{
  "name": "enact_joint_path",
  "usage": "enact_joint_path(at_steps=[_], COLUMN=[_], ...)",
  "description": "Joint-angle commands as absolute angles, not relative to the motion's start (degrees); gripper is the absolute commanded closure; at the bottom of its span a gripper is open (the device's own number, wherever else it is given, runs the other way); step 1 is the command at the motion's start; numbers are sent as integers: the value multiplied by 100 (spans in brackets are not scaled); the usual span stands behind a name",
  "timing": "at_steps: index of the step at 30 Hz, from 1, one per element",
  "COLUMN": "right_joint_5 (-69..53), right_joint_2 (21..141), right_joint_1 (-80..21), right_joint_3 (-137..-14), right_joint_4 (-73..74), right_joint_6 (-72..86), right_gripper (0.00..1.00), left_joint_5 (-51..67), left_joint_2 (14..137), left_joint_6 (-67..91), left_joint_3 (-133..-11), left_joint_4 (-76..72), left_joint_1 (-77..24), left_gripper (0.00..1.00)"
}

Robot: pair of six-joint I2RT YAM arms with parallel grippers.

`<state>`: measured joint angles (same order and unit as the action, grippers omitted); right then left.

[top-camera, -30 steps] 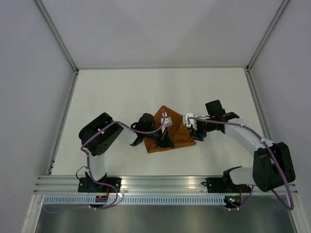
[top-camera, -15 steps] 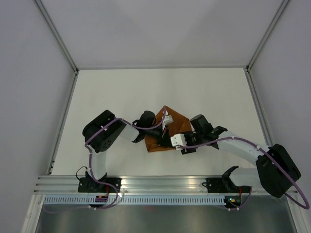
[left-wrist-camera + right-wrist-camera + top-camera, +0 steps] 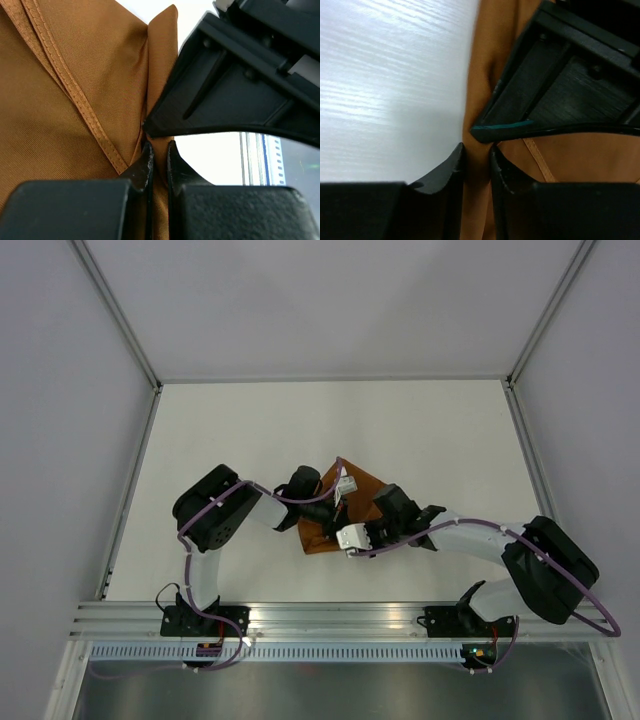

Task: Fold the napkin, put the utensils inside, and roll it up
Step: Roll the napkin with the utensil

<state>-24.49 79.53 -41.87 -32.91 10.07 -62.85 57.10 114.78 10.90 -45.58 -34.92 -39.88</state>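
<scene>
The rust-orange napkin (image 3: 365,485) lies folded in the middle of the white table. Both grippers meet at its near edge. My left gripper (image 3: 328,520) is shut on a raised fold of the napkin (image 3: 65,100), the cloth pinched between its fingertips (image 3: 159,155). My right gripper (image 3: 340,532) faces it tip to tip, its fingers pressed on either side of the same ridge of napkin (image 3: 485,50), just under the left gripper's black finger (image 3: 560,95). The stitched hem (image 3: 75,95) runs diagonally across the cloth. The utensils are hidden or out of view.
The white table (image 3: 250,430) is bounded by grey walls and metal frame posts. An aluminium rail (image 3: 340,615) with both arm bases runs along the near edge. Purple cables loop along both arms.
My right arm swung left from the napkin's right side to its near edge and its fingers are closing onto the fold. The left gripper kept its hold and barely moved.
</scene>
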Motion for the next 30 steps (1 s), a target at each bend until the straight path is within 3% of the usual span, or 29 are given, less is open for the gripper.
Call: enact_joint_path(at_steps=[1,3,8,13,21,30], right_joint_5=[-2215,-2215,-2329,-2740,-3348,-3656], right_joint_2=[8287,8376,8683,9200,10229,11485], right_joint_1=[-4210,-4210,-4201,-4044,-3595,-3279], right_joint_3=[-3585,-3699,-3998,-4604,-5685,-6924], right_joint_4=[1361,1511,2291,3345,4745,6142], right_joint_6=[-6214,-6196,-6222,-6328,-6776,-7040], right_gripper=[74,88,100,99,100,99], left_joint_5=[5590,5538,5212,4590,3297,390], left_joint_2=[11742,11681,11409,10935,10029,8362], left_joint_6=[1002,1002,1019,1002,949,976], left_joint_3=[-4570,-4570,-4553,-4562,-4386,-3482], left_joint_4=[-2883,-2892,-2935,-2874,-2900,-3410], left_joint_1=[-4008,-3999,-3955,-3920,-3823,-3551], left_gripper=[98,98,86,71,65,62])
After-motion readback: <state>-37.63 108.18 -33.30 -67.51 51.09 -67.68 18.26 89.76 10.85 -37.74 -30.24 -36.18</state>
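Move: The napkin's rolled near edge already sits in both grips: right between the right fingers, which are still part open around it, while that same spot lies about 4 cm to the right of the left hand at much the same height. From the right hand, the napkin's right corner is roughly 8 cm right and 2 cm ahead, its near left corner some 15 cm left and 3 cm back, and its far corner about 19 cm ahead and 6 cm left. The napkin's rolled edge passes into the right hand's keeping: the right fingers shut down and pinch it almost in place, then the wrist tips some 35 degrees so the fingertips swing back towards the base. The left fingers open, come free of the roll and leave, slowly then faster, about 10 cm forward, rising and veering left over the napkin, the hand swinging counter-clockwise. ##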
